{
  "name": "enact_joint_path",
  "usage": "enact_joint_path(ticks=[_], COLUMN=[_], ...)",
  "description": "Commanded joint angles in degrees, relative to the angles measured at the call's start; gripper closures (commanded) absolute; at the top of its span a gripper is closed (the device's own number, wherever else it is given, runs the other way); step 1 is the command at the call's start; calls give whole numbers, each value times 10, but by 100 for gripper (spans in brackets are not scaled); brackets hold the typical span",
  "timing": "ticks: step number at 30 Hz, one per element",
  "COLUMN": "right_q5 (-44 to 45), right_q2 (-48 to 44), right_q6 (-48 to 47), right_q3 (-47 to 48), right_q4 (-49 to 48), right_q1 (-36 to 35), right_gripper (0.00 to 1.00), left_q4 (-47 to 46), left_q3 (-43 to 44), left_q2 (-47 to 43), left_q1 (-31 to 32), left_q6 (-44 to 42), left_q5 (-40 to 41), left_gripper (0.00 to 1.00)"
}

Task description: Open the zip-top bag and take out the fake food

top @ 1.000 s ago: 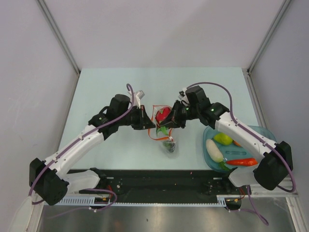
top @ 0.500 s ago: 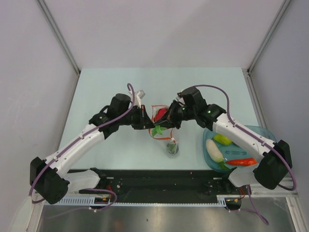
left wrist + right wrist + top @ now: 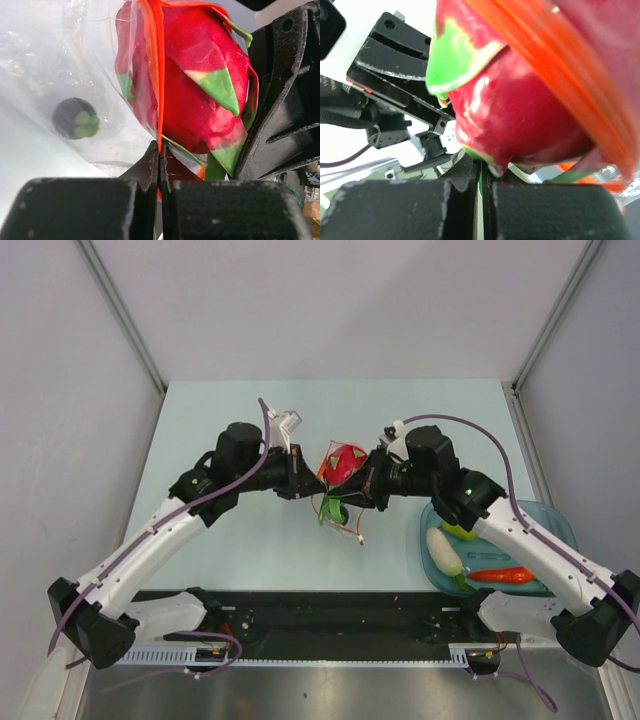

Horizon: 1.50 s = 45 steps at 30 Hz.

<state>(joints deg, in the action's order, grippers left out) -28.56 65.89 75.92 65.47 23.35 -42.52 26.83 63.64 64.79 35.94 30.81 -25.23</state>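
Observation:
The zip-top bag [image 3: 347, 524] hangs in the air between both arms, its red-orange zip strip [image 3: 159, 95] stretched round the pink-red dragon fruit [image 3: 343, 461]. My left gripper [image 3: 311, 485] is shut on the zip strip, seen in the left wrist view [image 3: 160, 152]. My right gripper [image 3: 353, 492] is shut at the underside of the dragon fruit [image 3: 520, 110], with a thin green leaf edge pinched between its jaws [image 3: 480, 175]. A small dark-green piece [image 3: 76, 118] lies low inside the bag. The dragon fruit [image 3: 195, 85] sits in the bag's mouth.
A teal oval tray [image 3: 549, 517] at the right front holds a white radish [image 3: 444, 550], a green fruit [image 3: 461, 530] and an orange carrot [image 3: 502, 575]. The right forearm passes over the tray. The arms' black base rail [image 3: 330, 625] runs along the near edge.
Both grippers have risen with the bag, so its bottom has left the table. The dragon fruit has tipped up higher. The right arm's elbow has swung out to the right.

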Motion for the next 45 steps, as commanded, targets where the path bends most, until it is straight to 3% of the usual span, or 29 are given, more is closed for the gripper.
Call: enact_joint_path(ticks=[1,3,10,15,20,26,30,34,40,45], right_q5=[-139,-140,-76,-40,-38,-77,-5,54,109,242], right_q2=[-52,-58,-88,-84,-54,-22,-28,-87,-177,-202], right_q6=[34,37,-37,-44,-73,-39,-115,-132,-182,-225], right_q3=[33,26,-35,0,62,85,149,145,95,86], right_q4=[-144,-140,24,12,0,-163,-32,119,359,541], right_q1=[-22,-24,-42,-102,-118,-113,-103,-19,202,311], right_gripper=[100,100,100,100,100,100,100,100,100,98], left_q4=[30,31,19,3,-6,-24,-17,9,24,5], left_q3=[25,46,75,62,41,7,4,7,4,-4], left_q2=[20,29,22,35,51,39,28,11,-5,-4], left_q1=[-15,-18,-19,-23,-23,-23,-23,-23,-23,-23], left_q6=[-56,-51,-29,-21,-14,-15,-19,-36,-44,-31], left_q5=[75,65,86,97,68,55,74,91,68,47], left_gripper=[100,100,100,100,100,100,100,100,100,100])
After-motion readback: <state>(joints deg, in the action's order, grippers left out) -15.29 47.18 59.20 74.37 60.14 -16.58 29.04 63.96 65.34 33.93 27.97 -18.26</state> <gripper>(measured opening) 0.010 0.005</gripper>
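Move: My right hand still pinches the dragon fruit by its leaves; its body sits in the bag's mouth, about 4 cm ahead of that hand and 2 cm right. The tray it goes to is level with me, some 37 cm right and 28 cm below; the white radish in it lies level too, about 25 cm right. Inside the bag a dark vegetable hangs roughly 16 cm below my right hand, 2 cm ahead, 1 cm right. From my left hand, shut on the bag's rim, the fruit is 4 cm ahead and 4 cm right. With my right fingers shut on the leaves, I pull the dragon fruit back about 9 cm out of the bag's mouth, then raise it some 8 cm. From there I swing it right nearly 20 cm and forward towards the tray, turning clockwise and sinking late. My left hand keeps its pinch on the rim, rising slightly, going about 4 cm forward, dipping, then easing partway back and up. ##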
